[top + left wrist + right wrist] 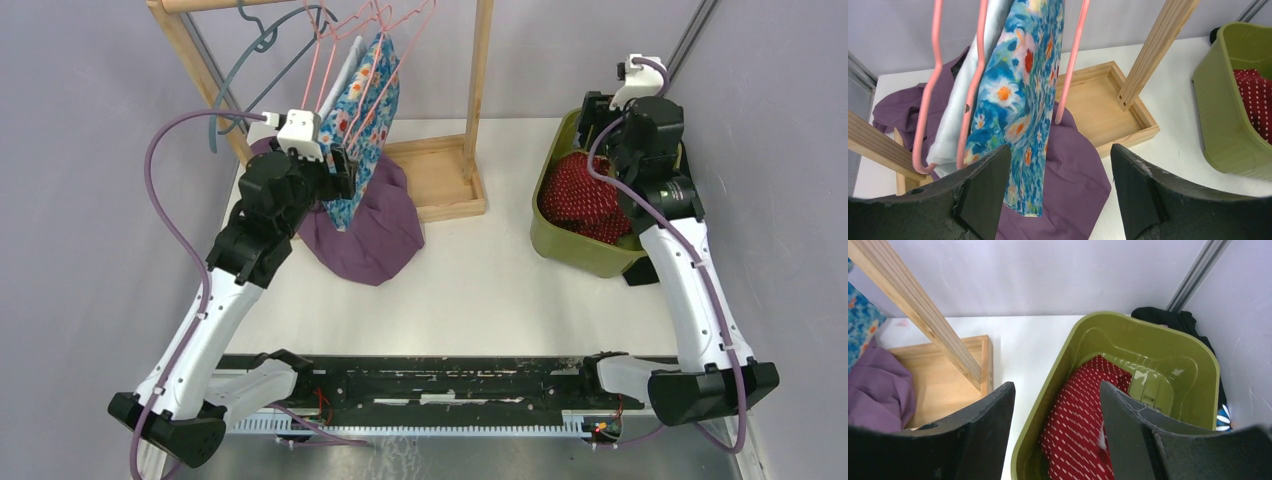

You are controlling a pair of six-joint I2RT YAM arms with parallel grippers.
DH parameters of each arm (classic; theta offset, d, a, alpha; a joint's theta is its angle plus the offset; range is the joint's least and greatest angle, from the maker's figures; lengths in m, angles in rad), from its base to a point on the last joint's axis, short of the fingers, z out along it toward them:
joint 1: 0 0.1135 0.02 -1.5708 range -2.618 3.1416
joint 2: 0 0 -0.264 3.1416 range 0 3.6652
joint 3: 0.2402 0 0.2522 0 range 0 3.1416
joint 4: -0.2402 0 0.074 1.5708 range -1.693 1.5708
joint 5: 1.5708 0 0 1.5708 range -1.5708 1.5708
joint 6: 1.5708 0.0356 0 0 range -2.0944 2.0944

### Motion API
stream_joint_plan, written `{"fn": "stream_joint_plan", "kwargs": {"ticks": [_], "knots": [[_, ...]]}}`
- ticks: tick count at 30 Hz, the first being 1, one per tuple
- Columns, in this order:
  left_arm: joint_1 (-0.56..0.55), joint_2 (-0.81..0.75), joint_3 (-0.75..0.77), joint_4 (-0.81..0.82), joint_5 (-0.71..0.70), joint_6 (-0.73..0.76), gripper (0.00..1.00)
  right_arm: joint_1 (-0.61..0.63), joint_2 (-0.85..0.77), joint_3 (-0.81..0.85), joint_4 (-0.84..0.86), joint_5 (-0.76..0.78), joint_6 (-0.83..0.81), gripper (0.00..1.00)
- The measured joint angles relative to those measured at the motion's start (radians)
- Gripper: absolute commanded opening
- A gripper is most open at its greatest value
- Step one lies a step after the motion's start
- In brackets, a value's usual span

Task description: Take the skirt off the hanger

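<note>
A blue floral skirt (365,110) (1018,95) hangs from a pink hanger (350,30) (975,75) on the wooden rack, next to a pale garment (955,115). My left gripper (345,170) (1060,195) is open just in front of the skirt's lower hem, with nothing gripped. The hem shows close to its left finger (983,190). A red white-dotted garment (580,195) (1078,415) lies in the green bin (560,245) (1158,340). Over that bin hangs my right gripper (600,130) (1055,435), open and holding nothing.
A purple cloth (375,225) (1073,175) is heaped on the table at the rack's foot. The rack has a wooden base tray (440,180) (1098,105) and upright posts (918,305). More hangers, pink and grey (250,60), hang on the rail. Black fabric (1168,320) lies behind the bin.
</note>
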Motion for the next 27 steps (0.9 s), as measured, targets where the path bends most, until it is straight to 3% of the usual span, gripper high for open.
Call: {"fn": "stream_joint_plan", "kwargs": {"ticks": [5,19,27], "knots": [[0.000,-0.002,0.053,-0.034,-0.019,0.001,0.80,0.009,0.019,0.022,0.015,-0.011,0.000,0.67],[0.000,-0.026,0.172,-0.059,-0.237,0.023,0.82,0.082,0.136,-0.050,0.018,-0.064,0.027,0.65],[0.000,0.000,0.165,-0.052,-0.309,0.050,0.82,0.125,0.149,-0.070,0.050,-0.083,0.032,0.64]]}}
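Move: Among the hangers, the white skirt is roughly 10 cm ahead of the left hand and 5 cm to its left, near its height; the floral skirt hangs level with it but straight ahead of the hand. The empty grey hanger is about 13 cm to the hand's left and 8 cm ahead, slightly higher. From the right hand the white skirt lies some 45 cm left and 2 cm ahead; the green basket sits around 25 cm below, 6 cm ahead and 5 cm right. Swinging up and left across the front of the skirts, the left hand travels about 6 cm each way towards the grey hanger, turning some 15 degrees counter-clockwise and staying wide open. The empty, open right hand first sinks about 8 cm, edging forward, then slides some 7 cm left to above the basket's left rim, its fingers tipping down. ##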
